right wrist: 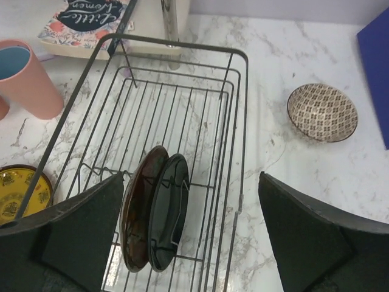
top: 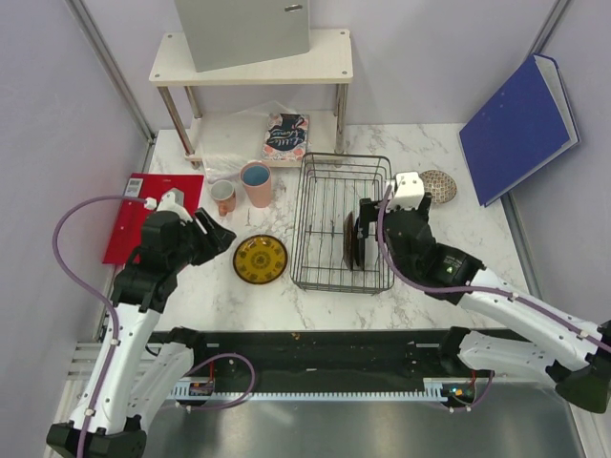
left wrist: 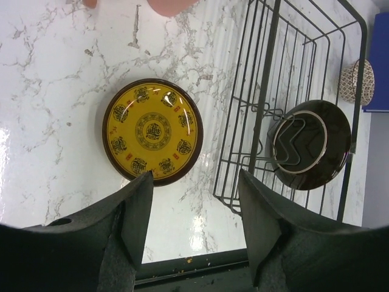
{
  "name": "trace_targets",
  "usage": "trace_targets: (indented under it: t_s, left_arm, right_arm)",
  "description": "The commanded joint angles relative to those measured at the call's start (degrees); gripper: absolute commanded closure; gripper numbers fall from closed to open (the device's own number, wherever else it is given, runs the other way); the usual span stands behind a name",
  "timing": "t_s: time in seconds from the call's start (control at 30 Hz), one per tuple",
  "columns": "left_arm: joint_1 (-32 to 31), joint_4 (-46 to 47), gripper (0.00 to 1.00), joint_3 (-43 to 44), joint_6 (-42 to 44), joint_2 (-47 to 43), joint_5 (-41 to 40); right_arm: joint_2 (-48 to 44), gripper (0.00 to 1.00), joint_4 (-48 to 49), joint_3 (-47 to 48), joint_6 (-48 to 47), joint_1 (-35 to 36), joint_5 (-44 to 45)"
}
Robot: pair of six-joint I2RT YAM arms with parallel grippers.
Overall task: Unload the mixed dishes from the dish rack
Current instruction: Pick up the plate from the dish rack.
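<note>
The dark wire dish rack [top: 327, 181] stands mid-table. Two dark plates [right wrist: 155, 213] stand on edge in its near end; they also show in the top view [top: 354, 240] and one shows in the left wrist view [left wrist: 311, 145]. A black-yellow plate [top: 260, 259] lies flat on the marble left of the rack, also in the left wrist view [left wrist: 152, 131]. The tall pink cup [top: 256, 183] and small pink mug [top: 223, 197] stand behind it. The patterned bowl [top: 438, 186] lies right of the rack. My left gripper [left wrist: 196, 188] is open above the table by the yellow plate. My right gripper [right wrist: 191, 194] is open above the rack's plates.
A red mat [top: 152, 216] lies at the left. A white two-tier shelf [top: 253, 59] holds a patterned book [top: 285, 136] at the back. A blue binder [top: 520, 129] leans at the right.
</note>
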Motion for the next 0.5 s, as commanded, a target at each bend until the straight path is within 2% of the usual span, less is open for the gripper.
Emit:
trace_targets:
  t_s: [0.0, 0.17, 0.27, 0.3, 0.4, 0.47]
  left_arm:
    - [-1.4, 1.1, 0.35, -1.2, 3.3, -2.1, 1.6]
    - [-2.9, 1.7, 0.35, -2.5, 4.9, -3.9, 4.3]
    - [-3.5, 1.7, 0.35, -3.2, 5.2, -4.5, 3.9]
    - [-3.6, 1.8, 0.35, -3.6, 5.2, -4.5, 3.8]
    - [-3.7, 2.3, 0.35, -4.4, 5.2, -4.0, 4.5]
    - [-3.7, 2.6, 0.35, -5.1, 5.2, -3.8, 4.7]
  right_arm:
    - [2.9, 0.02, -5.4, 4.2, 8.2, -6.8, -17.4]
    - [6.4, 0.12, -3.0, 2.3, 11.0, -14.4, -31.9]
    - [6.3, 0.26, 0.1, -0.7, 11.8, -14.7, -34.0]
    - [6.5, 0.37, 0.4, -1.4, 12.0, -14.7, -34.1]
    - [6.8, 0.51, 1.3, -3.0, 12.2, -14.8, -34.6]
    - [6.9, 0.51, 2.2, -3.7, 12.3, -14.8, -35.0]
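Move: The dark plate I go for stands on edge in the rack, about 17 cm below my right hand, some 3 cm ahead and 4 cm to its left. The brown plate leans just beyond it, 3 cm farther left. The patterned bowl is roughly 20 cm ahead and 20 cm to the right on the table; the yellow plate lies 32 cm to the left and 2 cm back. From my left hand the dark plate is about 34 cm right and 5 cm ahead, 12 cm lower. I sink my right hand about 7 cm towards the tops of the two standing plates, drifting some 3 cm left and first nudging forward, then easing slightly back. The fingertips tip down about 20 degrees, and the wide-open fingers narrow to half. My empty left hand eases about 3 cm back and to the right. ##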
